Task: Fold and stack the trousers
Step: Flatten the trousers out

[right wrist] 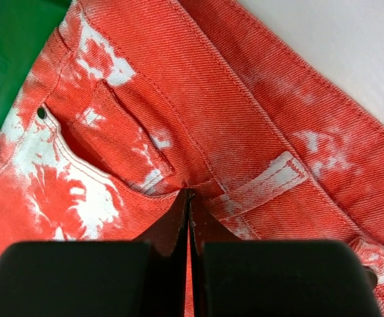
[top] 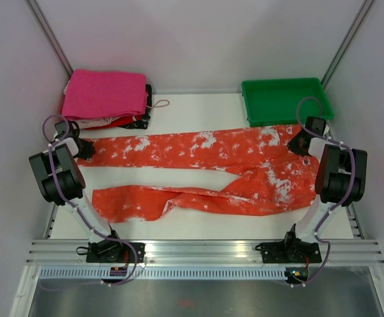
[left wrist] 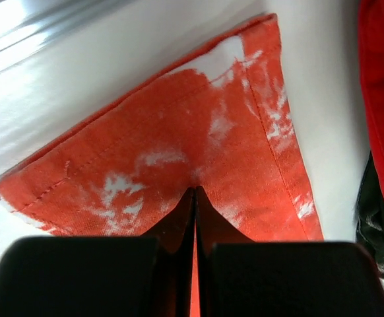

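Observation:
Orange trousers with white blotches [top: 205, 168] lie spread across the table, waist at the right, two legs running left. My left gripper [top: 85, 149] is shut on the hem of the far leg [left wrist: 179, 145]; a strip of orange cloth shows between its jaws [left wrist: 194, 193]. My right gripper [top: 297, 141] is shut on the waistband by the pocket [right wrist: 132, 142], with cloth pinched at its tips [right wrist: 189, 193]. The near leg [top: 139, 202] lies loose, partly folded over itself.
A stack of folded clothes with a pink piece on top [top: 106, 94] sits at the back left; its red and dark edges show in the left wrist view [left wrist: 383, 99]. A green tray [top: 283, 99] stands at the back right, next to the waist.

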### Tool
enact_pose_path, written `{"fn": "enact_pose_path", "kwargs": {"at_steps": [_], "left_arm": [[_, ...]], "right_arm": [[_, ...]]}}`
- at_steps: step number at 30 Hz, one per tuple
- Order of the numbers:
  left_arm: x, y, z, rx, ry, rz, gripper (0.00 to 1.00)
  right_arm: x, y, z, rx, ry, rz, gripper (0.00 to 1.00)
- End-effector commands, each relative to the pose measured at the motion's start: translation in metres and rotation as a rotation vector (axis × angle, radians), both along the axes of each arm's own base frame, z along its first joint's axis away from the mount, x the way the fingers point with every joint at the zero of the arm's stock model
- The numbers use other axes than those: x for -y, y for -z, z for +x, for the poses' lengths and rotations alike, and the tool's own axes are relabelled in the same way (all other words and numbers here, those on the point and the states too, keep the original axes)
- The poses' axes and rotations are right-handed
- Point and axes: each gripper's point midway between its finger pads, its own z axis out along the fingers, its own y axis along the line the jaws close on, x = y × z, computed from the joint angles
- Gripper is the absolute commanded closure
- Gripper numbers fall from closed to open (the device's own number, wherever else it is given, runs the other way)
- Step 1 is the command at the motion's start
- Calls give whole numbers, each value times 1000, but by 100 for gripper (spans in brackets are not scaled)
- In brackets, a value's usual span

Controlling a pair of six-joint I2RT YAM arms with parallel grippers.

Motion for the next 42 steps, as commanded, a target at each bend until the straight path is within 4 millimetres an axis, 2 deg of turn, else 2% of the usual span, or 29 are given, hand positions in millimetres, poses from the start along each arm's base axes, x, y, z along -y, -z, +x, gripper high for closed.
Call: {"fn": "enact_pose_path", "kwargs": {"at_steps": [1, 5, 6, 8, 9, 11, 12, 13, 14, 15, 16, 17, 18, 19, 20, 21, 22, 23, 24, 25, 27, 28, 29, 31, 32, 34, 38, 39, 42], "left_arm": [[4, 1, 8, -28, 64, 52, 98], [11, -8, 11, -12, 90, 67, 98], [12, -11, 13, -5, 98, 74, 98], [16, -21, 15, 11, 118, 87, 98], [18, -33, 17, 34, 128, 94, 97], [26, -49, 16, 58, 166, 97, 93], [29, -75, 15, 104, 176, 121, 89], [32, -90, 12, 128, 187, 137, 82], [36, -97, 3, 138, 203, 149, 57], [38, -133, -6, 204, 203, 191, 36], [42, -145, -15, 226, 203, 207, 25], [46, -148, -29, 227, 203, 212, 4], [52, -156, -41, 233, 209, 216, 0], [57, -182, -56, 287, 208, 248, 0], [63, -178, -70, 274, 211, 244, 0], [70, -176, -86, 252, 212, 227, 0], [81, -182, -104, 282, 218, 217, 0], [89, -178, -115, 281, 219, 198, 0], [94, -174, -126, 277, 208, 179, 0], [104, -158, -149, 255, 170, 139, 0], [112, -139, -173, 221, 122, 98, 0], [120, -115, -191, 163, 94, 47, 0], [125, -115, -199, 196, 92, 49, 0], [133, -93, -214, 165, 85, 12, 0], [137, -86, -218, 154, 90, -7, 0], [147, -67, -219, 138, 104, -66, 1], [143, -43, -223, 43, 7, -119, 1], [137, -34, -228, -14, -42, -111, 1], [98, -27, -249, -172, -259, 18, 1]], "right_arm": [[32, 8, 1, -42, 88, -104, 100], [44, 0, -18, -52, 144, -151, 100], [46, -11, -20, -27, 156, -158, 100], [45, -17, -28, -17, 162, -155, 100], [43, -31, -27, 16, 148, -152, 100], [36, -43, -29, 42, 117, -138, 100], [30, -65, -27, 98, 82, -134, 100], [26, -77, -27, 130, 61, -130, 100], [21, -90, -26, 164, 35, -126, 100], [14, -119, -26, 240, -10, -131, 95], [7, -133, -28, 278, -43, -123, 90], [-2, -162, -32, 354, -79, -123, 83], [-6, -175, -35, 387, -95, -122, 72], [-12, -186, -38, 415, -122, -119, 48], [-21, -209, -45, 475, -156, -116, 39], [-26, -214, -51, 480, -169, -105, 29], [-30, -225, -55, 504, -189, -107, 25], [-41, -239, -61, 543, -233, -93, 23], [-46, -242, -65, 548, -250, -83, 23], [-52, -245, -72, 542, -262, -65, 23], [-64, -246, -80, 541, -291, -20, 23], [-69, -239, -84, 528, -302, 9, 23], [-77, -243, -90, 546, -315, 48, 23], [-87, -231, -98, 533, -323, 99, 23], [-94, -236, -105, 557, -346, 118, 23], [-98, -226, -115, 541, -350, 136, 25], [-96, -222, -132, 518, -345, 84, 25], [-96, -220, -135, 506, -346, 87, 25], [-100, -217, -138, 486, -352, 115, 25]]}}
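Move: The left hand's shut tips rest on the far trouser leg, its hem about 4 cm to their left. The near leg's end part lies some 24 cm back and 9 cm to the right of this hand, nearly level with it; the pink stack is about 24 cm ahead and 9 cm right. From the right hand, resting on the hip by the pocket, the crotch lies about 14 cm back and 25 cm left, the green box's middle 22 cm straight ahead. Sliding a couple of centimetres right along the far leg, the left hand's shut tips then lift off and the fingers spread wide; it arcs over some 22 cm high, back and a bit right, coming down just over the near leg's end. The right hand, easing back, comes free of the hip, rises some 22 cm, opens about three quarters and tips its fingers up about 30 degrees while swinging back and left. ##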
